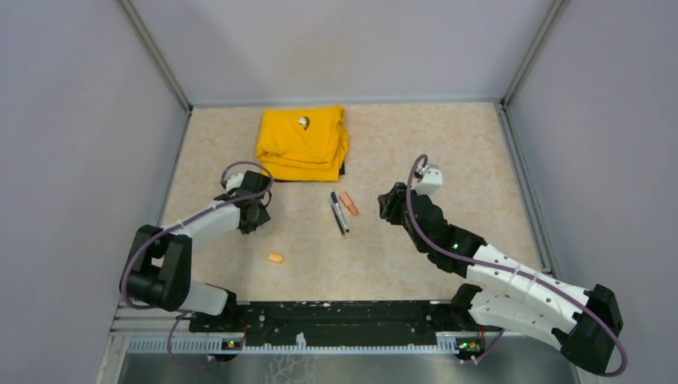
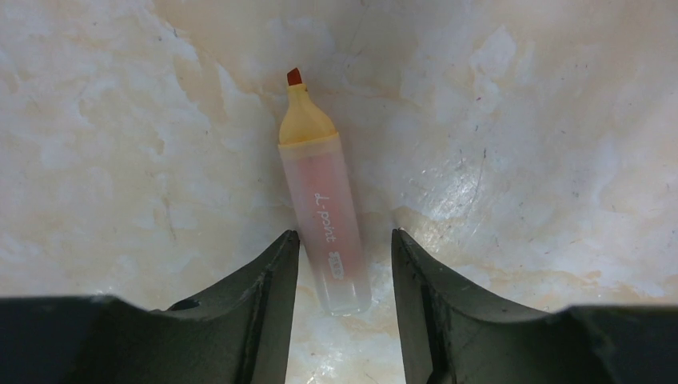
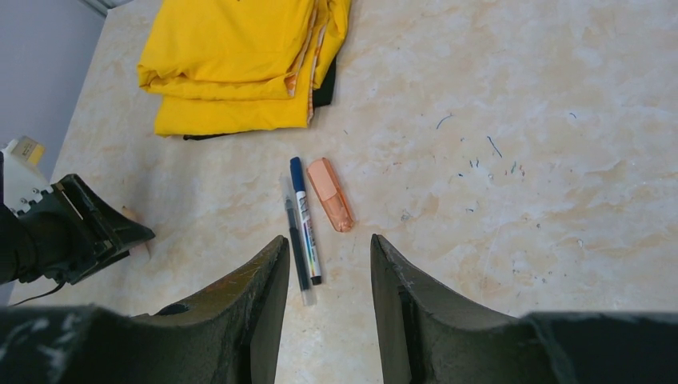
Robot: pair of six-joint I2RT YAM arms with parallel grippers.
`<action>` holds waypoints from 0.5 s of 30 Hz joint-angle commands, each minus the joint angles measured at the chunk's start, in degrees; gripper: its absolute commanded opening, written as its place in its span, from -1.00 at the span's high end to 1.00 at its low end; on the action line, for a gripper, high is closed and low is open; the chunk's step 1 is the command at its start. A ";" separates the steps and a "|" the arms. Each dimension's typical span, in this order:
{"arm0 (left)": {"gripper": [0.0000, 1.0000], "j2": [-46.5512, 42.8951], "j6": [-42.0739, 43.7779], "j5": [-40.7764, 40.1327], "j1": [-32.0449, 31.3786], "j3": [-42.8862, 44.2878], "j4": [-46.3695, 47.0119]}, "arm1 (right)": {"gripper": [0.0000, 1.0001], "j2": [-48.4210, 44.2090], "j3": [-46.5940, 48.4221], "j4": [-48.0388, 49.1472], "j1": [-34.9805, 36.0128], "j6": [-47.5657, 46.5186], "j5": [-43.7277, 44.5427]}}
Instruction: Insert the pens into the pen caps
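Observation:
An uncapped orange marker [image 2: 324, 212] lies flat on the table, its red tip pointing away. My left gripper [image 2: 344, 240] [image 1: 253, 213] is open, low over the table. Its fingers [image 2: 268, 280] straddle the marker's rear end, with a gap showing on the right side. A light orange cap [image 1: 275, 258] lies alone, nearer the bases. At mid-table lie a white pen with a dark blue end [image 3: 305, 216] [image 1: 337, 208], a thin dark pen [image 3: 297, 244] beside it and a second orange marker [image 3: 331, 194] [image 1: 348, 203]. My right gripper [image 3: 329, 240] [image 1: 392, 204] is open and holds nothing, just short of them.
A folded yellow cloth [image 1: 304, 142] [image 3: 236, 60] lies over something dark at the back of the table. Grey walls close in the table on the left, right and far sides. My left gripper [image 3: 80, 232] also shows in the right wrist view.

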 commanded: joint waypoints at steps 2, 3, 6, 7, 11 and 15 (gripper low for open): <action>-0.02 1.54 -0.14 1.47 0.42 0.14 0.61 | 0.17 -0.80 1.25 0.83 -0.44 0.35 0.74; -0.01 1.63 -0.04 1.39 0.42 0.27 0.57 | 0.17 -0.84 1.25 0.83 -0.45 0.36 0.73; 0.16 1.89 0.66 1.86 0.42 0.55 0.56 | 0.17 -0.83 1.17 0.77 -0.47 0.32 0.73; 0.29 1.86 1.36 2.65 0.42 0.76 0.68 | 0.17 -0.82 1.17 0.84 -0.40 0.32 0.80; 0.58 0.63 4.94 6.33 0.42 1.55 2.00 | 0.17 -0.87 1.08 1.00 -0.45 0.44 0.77; 0.72 -3.71 8.67 9.85 0.34 1.24 4.53 | 0.18 -0.91 0.84 1.37 -0.45 0.42 0.74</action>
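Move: Between the left hand's open fingers lies the uncapped highlighter, its middle about 1 cm ahead, 1 cm left and 1 cm below. The yellow cap is some 11 cm back and 7 cm right; the dark pen is about 27 cm right and 2 cm ahead, and the folded yellow cloth's middle roughly 28 cm ahead and 16 cm right. From the right hand the highlighter is about 40 cm left, 3 cm ahead and 19 cm down. Closing its fingers from about half open, the left hand pinches the rear half of the highlighter's barrel from both sides, down at the table. It stays nearly in place, shifting barely 1 cm to the right at the end while the wrist turns about 5 degrees clockwise. ##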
